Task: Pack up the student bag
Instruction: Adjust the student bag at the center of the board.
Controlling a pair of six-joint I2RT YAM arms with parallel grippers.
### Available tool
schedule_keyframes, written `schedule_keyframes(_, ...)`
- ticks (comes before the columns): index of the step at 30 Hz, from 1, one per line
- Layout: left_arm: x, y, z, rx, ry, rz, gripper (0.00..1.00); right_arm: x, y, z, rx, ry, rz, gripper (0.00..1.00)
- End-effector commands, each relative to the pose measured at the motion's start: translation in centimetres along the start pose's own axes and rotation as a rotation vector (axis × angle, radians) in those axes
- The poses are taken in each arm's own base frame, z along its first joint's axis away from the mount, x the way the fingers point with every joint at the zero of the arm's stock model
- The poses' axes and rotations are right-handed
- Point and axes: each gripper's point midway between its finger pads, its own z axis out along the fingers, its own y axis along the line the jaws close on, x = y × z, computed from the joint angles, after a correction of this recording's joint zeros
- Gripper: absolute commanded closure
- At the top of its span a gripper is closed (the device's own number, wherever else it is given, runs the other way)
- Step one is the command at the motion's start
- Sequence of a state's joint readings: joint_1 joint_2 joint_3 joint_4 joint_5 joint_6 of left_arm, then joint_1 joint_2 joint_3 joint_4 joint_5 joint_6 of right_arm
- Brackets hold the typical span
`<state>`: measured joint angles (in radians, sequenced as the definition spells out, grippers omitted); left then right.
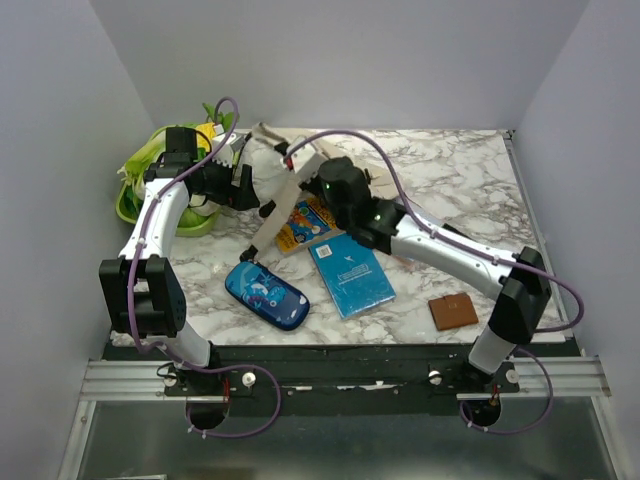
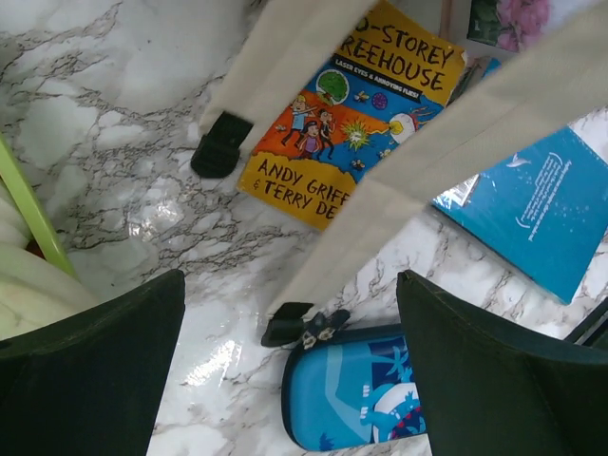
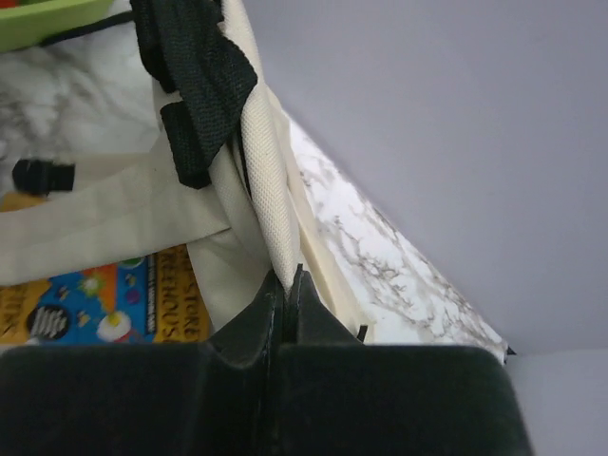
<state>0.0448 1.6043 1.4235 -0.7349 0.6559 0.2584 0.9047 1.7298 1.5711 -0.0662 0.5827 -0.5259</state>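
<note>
The student bag [image 1: 262,148] is a beige cloth heap at the back of the table, and its long straps [image 1: 275,215] trail forward to black tips. My right gripper [image 1: 300,165] is shut on a fold of the bag's beige cloth [image 3: 271,204], below a black strap [image 3: 195,85]. Open and holding nothing, my left gripper [image 1: 243,188] hovers left of the bag. In the left wrist view its fingers [image 2: 95,366] stand wide apart above the marble, over two beige straps [image 2: 446,152] and the end of a blue pencil case [image 2: 356,394].
A yellow-orange storybook [image 1: 305,225] lies partly under the straps, with a blue book [image 1: 350,275] beside it. The pencil case [image 1: 266,296] lies near the front. A small brown square [image 1: 452,312] sits at the front right. A green tray [image 1: 150,195] with pale contents stands at the back left.
</note>
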Motion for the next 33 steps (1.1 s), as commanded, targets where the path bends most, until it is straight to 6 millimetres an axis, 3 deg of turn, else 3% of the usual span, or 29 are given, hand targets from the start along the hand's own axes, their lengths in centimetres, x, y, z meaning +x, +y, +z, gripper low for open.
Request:
schedule_keyframes(1,-0.8,-0.9,-1.1,0.024,-0.039,0.022,0.01,1.7,3.9,-4.0,-0.068,-0.021,-0.021,0.99)
schedule_keyframes(3,-0.8,-0.8,-1.2,0.02,-0.04,0.024,0.01,3.1,6.6,-6.3,-0.145,0.0,0.016,0.99)
schedule_keyframes(5,-0.9,-0.8,-1.2,0.018,-0.043,0.033,0.01,6.6,10.9,-8.6,-0.278,0.058,-0.01,0.99)
schedule_keyframes(9,-1.5,-0.8,-1.4,0.018,-0.051,0.051,0.01,12.3,16.8,-11.6,-0.435,0.207,0.05,0.96)
schedule_keyframes(11,-1.8,-0.8,-1.3,0.034,-0.052,0.054,0.01,14.2,18.6,-12.9,-0.492,0.266,0.057,0.89)
schedule_keyframes(12,-1.9,-0.8,-1.1,0.041,-0.049,0.051,0.01,14.9,19.1,-13.2,-0.499,0.295,0.084,0.75)
schedule_keyframes(13,-2.4,-0.9,-1.1,0.049,-0.056,0.06,0.01,15.1,19.4,-13.6,-0.521,0.305,0.093,0.69)
schedule_keyframes(15,-2.2,-0.8,-0.5,0.075,-0.031,0.05,0.01,14.9,19.1,-13.9,-0.515,0.3,0.12,0.58)
schedule_keyframes(19,-2.4,-1.1,0.8,0.108,-0.006,0.06,0.01,12.0,16.1,-13.2,-0.47,0.232,0.21,0.38)
schedule_keyframes(22,-1.5,-1.1,2.1,0.112,0.033,0.069,0.01,10.4,13.4,-12.2,-0.446,0.212,0.358,0.3)
schedule_keyframes(23,-0.9,-1.9,3.0,0.129,0.057,0.083,0.01,9.9,12.4,-12.1,-0.44,0.2,0.409,0.29)
schedule_keyframes(29,1.8,-2.2,5.4,0.12,0.117,0.104,0.01,12.1,8.0,-10.4,-0.332,0.257,0.659,0.25)
schedule_keyframes(30,2.2,-2.1,5.7,0.12,0.126,0.102,0.01,13.3,6.9,-9.8,-0.284,0.282,0.702,0.25)
schedule_keyframes(33,3.5,-2.5,6.3,0.137,0.159,0.097,0.01,15.4,6.1,-9.6,-0.256,0.338,0.74,0.25)
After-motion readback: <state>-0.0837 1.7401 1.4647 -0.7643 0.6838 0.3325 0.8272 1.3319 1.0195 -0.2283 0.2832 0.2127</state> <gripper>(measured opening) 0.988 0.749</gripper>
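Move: The right hand already holds the student bag's edge up in its shut fingers. The laying spot, by the teal book's far-left part, is about 17 cm back of it, neither left nor right, and 23 cm below. On the table some 24 cm down, the teal book's middle lies 19 cm back and 9 cm right, the treehouse book 5 cm back and 5 cm left, the pencil case 26 cm back and 14 cm left. From the left hand the laying spot is about 20 cm right, 14 cm back and 14 cm below. Still pinching the student bag's edge, the right hand swings it back and down, nearly 20 cm each way, towards the far end of the teal book. Its fingers open near the bottom and let go, and it lifts off forward, up and to the right, rolling its left side up. The open left hand first bobs up and forward, then sinks and goes right over the bag's near-left corner. ##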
